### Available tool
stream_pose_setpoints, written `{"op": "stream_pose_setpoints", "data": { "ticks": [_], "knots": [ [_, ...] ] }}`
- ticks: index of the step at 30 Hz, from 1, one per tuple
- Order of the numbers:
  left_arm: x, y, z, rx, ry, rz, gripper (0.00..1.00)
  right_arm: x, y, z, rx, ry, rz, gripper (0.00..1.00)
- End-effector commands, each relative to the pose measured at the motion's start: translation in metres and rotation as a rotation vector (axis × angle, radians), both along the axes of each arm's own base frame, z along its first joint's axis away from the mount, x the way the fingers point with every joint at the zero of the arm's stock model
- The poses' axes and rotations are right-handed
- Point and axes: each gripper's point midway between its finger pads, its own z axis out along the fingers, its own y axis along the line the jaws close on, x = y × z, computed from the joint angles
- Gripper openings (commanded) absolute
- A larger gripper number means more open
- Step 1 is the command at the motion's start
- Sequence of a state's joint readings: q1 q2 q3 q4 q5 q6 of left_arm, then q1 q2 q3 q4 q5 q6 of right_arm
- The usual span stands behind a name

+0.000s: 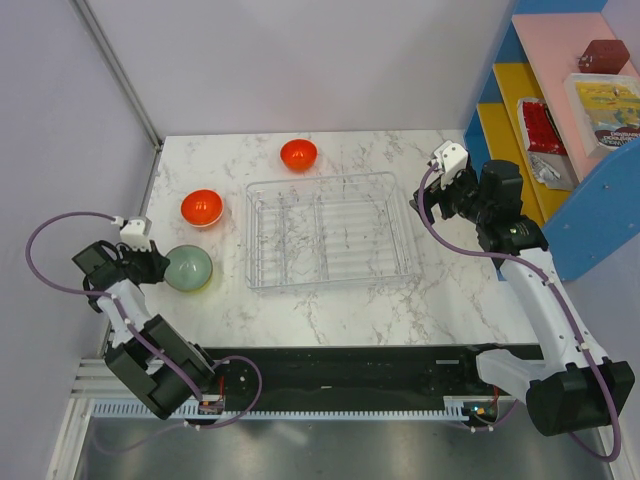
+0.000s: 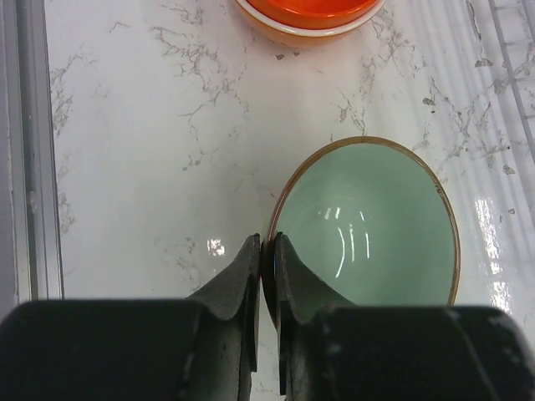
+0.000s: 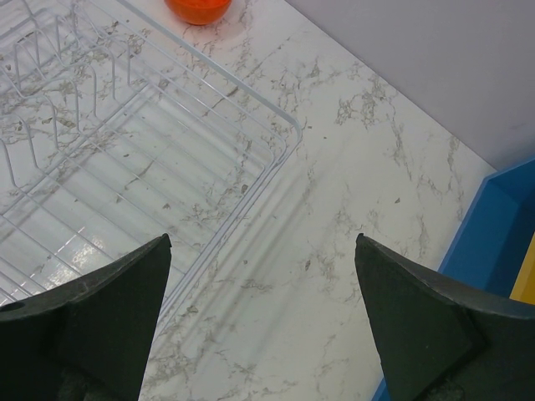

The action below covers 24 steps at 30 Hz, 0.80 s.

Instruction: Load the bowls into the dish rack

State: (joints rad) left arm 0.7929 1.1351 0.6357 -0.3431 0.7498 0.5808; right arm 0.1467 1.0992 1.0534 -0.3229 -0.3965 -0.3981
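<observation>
A pale green bowl (image 1: 188, 268) (image 2: 368, 225) is held above the marble table left of the clear dish rack (image 1: 331, 230) (image 3: 92, 159). My left gripper (image 1: 152, 262) (image 2: 267, 244) is shut on the green bowl's left rim, one finger inside and one outside. An orange bowl (image 1: 201, 208) (image 2: 308, 15) stands just beyond it. A second orange bowl (image 1: 298, 154) (image 3: 198, 10) sits behind the rack. My right gripper (image 1: 432, 196) (image 3: 263, 246) hangs open over bare table by the rack's right edge, holding nothing.
A blue and yellow shelf unit (image 1: 560, 130) with packaged items stands at the right, its blue side (image 3: 493, 251) close to my right gripper. A grey wall (image 1: 300, 60) runs behind the table, and a metal rail (image 2: 25, 150) lines its left edge.
</observation>
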Motion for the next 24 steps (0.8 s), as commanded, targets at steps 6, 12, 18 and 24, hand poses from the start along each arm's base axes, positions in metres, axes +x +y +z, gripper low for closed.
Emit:
{"op": "stream_pose_setpoints", "data": {
  "ticks": [6, 12, 18, 24],
  "knots": [
    [0.002, -0.010, 0.034, -0.013, -0.067, -0.033, 0.02, -0.002, 0.007, 0.006, 0.015, -0.018, 0.039, 0.98],
    [0.005, -0.020, 0.078, -0.002, -0.157, -0.067, 0.02, -0.003, 0.009, 0.007, 0.021, -0.019, 0.050, 0.98],
    [0.010, -0.024, 0.121, 0.001, -0.231, -0.078, 0.02, -0.005, 0.012, 0.008, 0.034, -0.015, 0.062, 0.98],
    [0.014, -0.053, 0.160, -0.082, -0.331, -0.209, 0.02, -0.010, 0.030, 0.017, 0.138, 0.025, 0.119, 0.98]
  ]
}}
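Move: My left hand already grips the green bowl by its left rim. The dish rack it's meant for has its middle some 44 cm to the right and about 12 cm ahead, a little below my fingers. The yellow bowl sits just under the green one, about 8 cm right and 2 cm back; the red bowl is roughly 18 cm ahead and 11 cm right. From my right hand the rack's middle lies about 20 cm left, 5 cm ahead and well below. Keeping the green bowl's rim pinched between my nearly shut left fingers, I ease about a centimetre back and to the left with hardly any rise, then lift it faster, some 11 cm up in all, away from the yellow bowl. As it rises I tip my fingers up by roughly 10 degrees and end about 2 cm farther left. ##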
